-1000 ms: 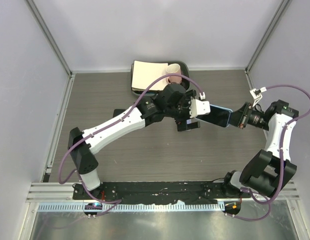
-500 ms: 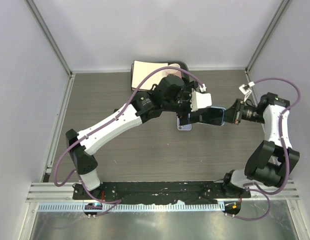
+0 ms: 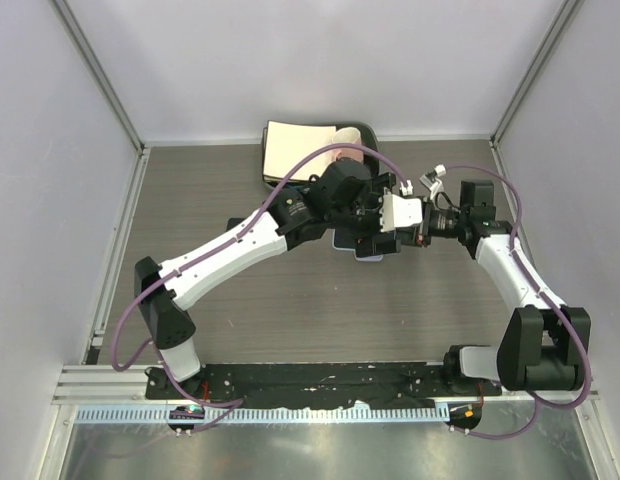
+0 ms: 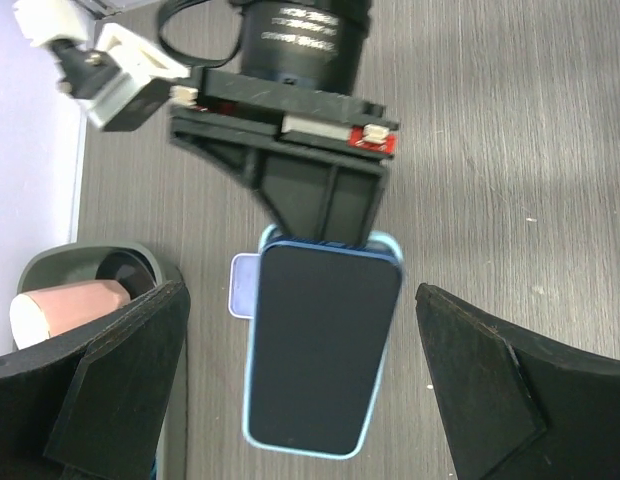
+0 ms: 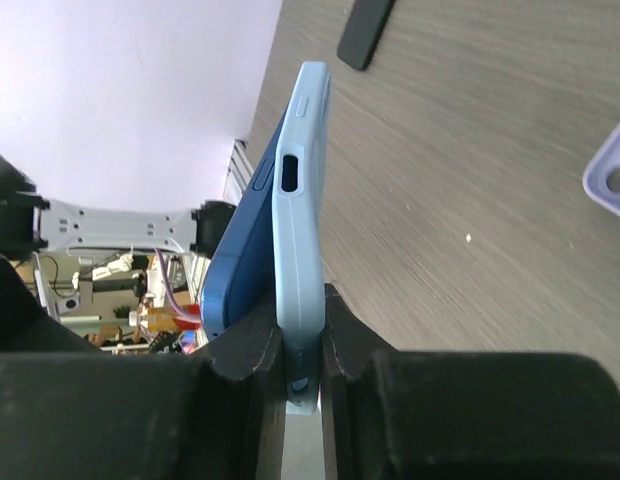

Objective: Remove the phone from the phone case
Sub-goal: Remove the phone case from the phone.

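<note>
The phone [image 4: 320, 350], dark screen up, sits in a light blue phone case [image 4: 390, 330] in the left wrist view. My right gripper [image 4: 320, 205] is shut on its top end and holds it above the table. My left gripper [image 4: 300, 292] is open, the phone just beyond its fingertips. In the right wrist view my right gripper [image 5: 302, 300] pinches the case's edge [image 5: 300, 190]. A darker blue slab [image 5: 240, 250] angles away from the case on its left. From above, my left gripper [image 3: 378, 232] covers the phone.
A lavender case-like piece [image 4: 243, 285] lies on the table under the phone. A grey tray [image 3: 368, 130] at the back holds a beige sheet [image 3: 295, 150] and a pink cup [image 4: 70, 305]. A flat black object [image 5: 365, 30] lies on the table.
My right gripper has carried the phone leftwards, turning it lengthwise towards my left gripper. The phone now hangs just beyond the tips of my open left fingers. The left arm shifted only a little.
</note>
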`<action>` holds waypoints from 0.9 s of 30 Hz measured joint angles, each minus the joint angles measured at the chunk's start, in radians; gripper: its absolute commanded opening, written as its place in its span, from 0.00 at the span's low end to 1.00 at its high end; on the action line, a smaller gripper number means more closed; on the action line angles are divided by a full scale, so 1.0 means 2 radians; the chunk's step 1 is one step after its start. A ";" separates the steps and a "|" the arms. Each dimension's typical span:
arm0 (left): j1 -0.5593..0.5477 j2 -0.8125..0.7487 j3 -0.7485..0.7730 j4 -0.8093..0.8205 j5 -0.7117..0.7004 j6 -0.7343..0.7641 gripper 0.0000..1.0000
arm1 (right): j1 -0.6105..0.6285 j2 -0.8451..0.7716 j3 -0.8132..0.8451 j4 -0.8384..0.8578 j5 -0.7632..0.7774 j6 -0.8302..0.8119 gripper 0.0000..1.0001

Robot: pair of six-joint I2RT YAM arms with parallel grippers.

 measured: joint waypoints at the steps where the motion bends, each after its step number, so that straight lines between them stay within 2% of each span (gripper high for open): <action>1: 0.000 0.000 0.000 0.000 -0.002 0.000 1.00 | 0.008 0.004 0.005 0.025 0.006 0.022 0.01; 5: -0.001 0.000 -0.002 0.000 -0.003 0.002 1.00 | 0.018 0.010 0.013 0.091 0.012 0.080 0.01; 9: -0.001 -0.006 -0.033 0.002 -0.006 0.017 1.00 | 0.018 0.014 0.014 0.109 0.016 0.093 0.01; 15: 0.010 -0.009 -0.073 -0.001 -0.004 0.039 1.00 | 0.017 0.017 0.015 0.083 0.016 0.070 0.01; 27: 0.038 -0.009 -0.069 -0.001 0.026 0.047 1.00 | 0.018 0.017 0.018 -0.003 0.004 -0.007 0.01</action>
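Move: The left hand, wide open, has the half-freed phone in its case about 8 cm below it and practically straight underneath. The lilac case on the table lies some 9 cm ahead, 1 cm to the right and 30 cm down; the tray is about 32 cm ahead, 12 cm left and 27 cm down. From the right hand, already gripping the held case by its end, the phone's middle is about 7 cm left, 1 cm ahead and 2 cm lower. The right hand keeps its pinch on the end of the light-blue case, swinging forward and up some 3 cm with a little left, then easing back almost to where it began. Meanwhile the left hand, jaws wide open, sinks about 5 cm towards the phone's screen side, shifts about 3 cm left and slightly forward, and tips its fingers down a little; no grip is taken yet. ##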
